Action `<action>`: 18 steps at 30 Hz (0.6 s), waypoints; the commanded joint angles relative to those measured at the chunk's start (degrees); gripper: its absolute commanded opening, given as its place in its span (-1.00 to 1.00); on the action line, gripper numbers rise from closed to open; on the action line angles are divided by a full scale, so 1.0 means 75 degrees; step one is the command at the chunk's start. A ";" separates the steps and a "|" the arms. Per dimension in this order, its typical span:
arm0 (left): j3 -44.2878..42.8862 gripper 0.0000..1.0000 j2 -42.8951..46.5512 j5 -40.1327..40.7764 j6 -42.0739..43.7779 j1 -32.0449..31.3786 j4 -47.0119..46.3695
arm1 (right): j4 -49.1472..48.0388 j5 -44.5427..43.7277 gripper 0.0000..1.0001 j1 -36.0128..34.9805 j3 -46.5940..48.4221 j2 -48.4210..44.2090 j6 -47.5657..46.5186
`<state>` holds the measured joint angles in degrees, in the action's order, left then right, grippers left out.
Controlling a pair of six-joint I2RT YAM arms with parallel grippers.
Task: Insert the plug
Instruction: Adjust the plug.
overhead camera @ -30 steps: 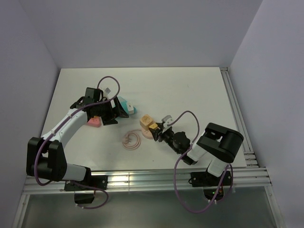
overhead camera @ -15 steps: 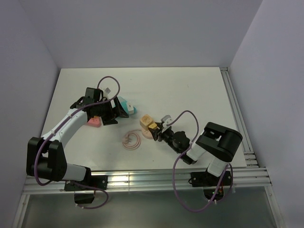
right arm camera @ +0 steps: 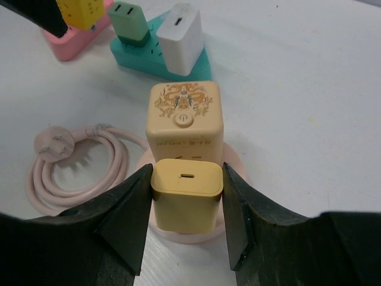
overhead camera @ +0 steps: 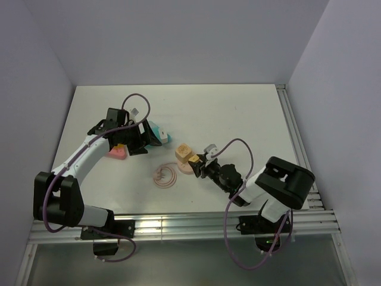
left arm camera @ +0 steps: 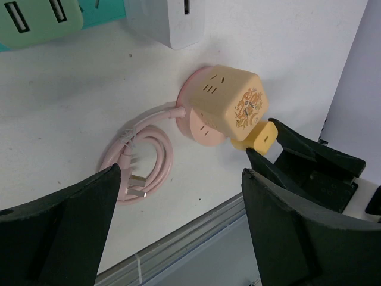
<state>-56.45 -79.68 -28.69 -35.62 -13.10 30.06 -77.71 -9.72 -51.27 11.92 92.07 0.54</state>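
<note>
A yellow plug (right arm camera: 187, 193) sits between the fingers of my right gripper (right arm camera: 187, 174), which is shut on it. The plug (overhead camera: 191, 159) is pressed up against the near side of a cream cube socket (right arm camera: 186, 119) standing on a round pink base (right arm camera: 236, 158). From the left wrist view the plug (left arm camera: 257, 137) meets the cube (left arm camera: 229, 101) at its lower corner. Its prongs are hidden. My left gripper (overhead camera: 138, 142) hangs open and holds nothing, over by the teal power strip (overhead camera: 158, 132), well to the left of the cube (overhead camera: 183, 151).
A coiled pink cable (overhead camera: 165, 176) with a bare plug lies left of the pink base (overhead camera: 186, 169). The teal strip (right arm camera: 191, 69) carries a green charger (right arm camera: 128, 21) and a white charger (right arm camera: 181, 36). A pink strip (overhead camera: 118, 153) lies under the left arm. A metal rail (overhead camera: 178, 221) runs along the near edge.
My right arm's elbow has swung right and lower while its gripper stays at the cube with the plug. The left arm is still.
</note>
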 commanded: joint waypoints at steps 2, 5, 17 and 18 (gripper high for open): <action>-0.0419 0.77 0.0159 -0.0265 0.0038 -0.0034 0.0023 | -0.1453 0.0030 -1.00 0.0050 -0.0101 -0.1060 0.0209; -0.0489 0.77 0.0229 -0.0207 -0.0021 -0.0104 0.0104 | -0.0248 -0.0145 -1.00 0.0050 0.0073 -0.1833 0.0502; 0.0224 0.79 0.0966 -0.0393 -0.0091 -0.0573 -0.1379 | 0.7531 -0.1024 -1.00 0.0062 0.2801 -0.4203 0.2177; 0.0306 0.80 0.1072 -0.0382 -0.0161 -0.0701 -0.1581 | 0.8535 -0.1083 -1.00 0.0074 0.3153 -0.4040 0.2318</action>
<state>-55.77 -75.68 -29.65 -35.97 -17.02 26.24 -35.09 -14.35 -51.07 27.16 61.36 12.80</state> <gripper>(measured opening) 0.895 0.532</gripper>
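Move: The orange plug is already pinched in the right hand, just short of the beige cube plug, which stands about 3 cm ahead and 4 cm to the left at nearly the same height. The pink round socket lies under them, 1 cm ahead, 2 cm left and 4 cm below; the white plug is roughly 8 cm ahead and 11 cm left, level in height. From the open left hand, the orange plug is about 14 cm right, 2 cm back and 4 cm lower. Still pinching the orange plug, the right hand takes it away from the beige cube plug's near side, going almost straight up about 12 cm and rolling its left side up by some 15 degrees. The left hand, fingers staying wide open, shifts about 2.5 cm right and as much up, its fingertips tilting up slightly. ##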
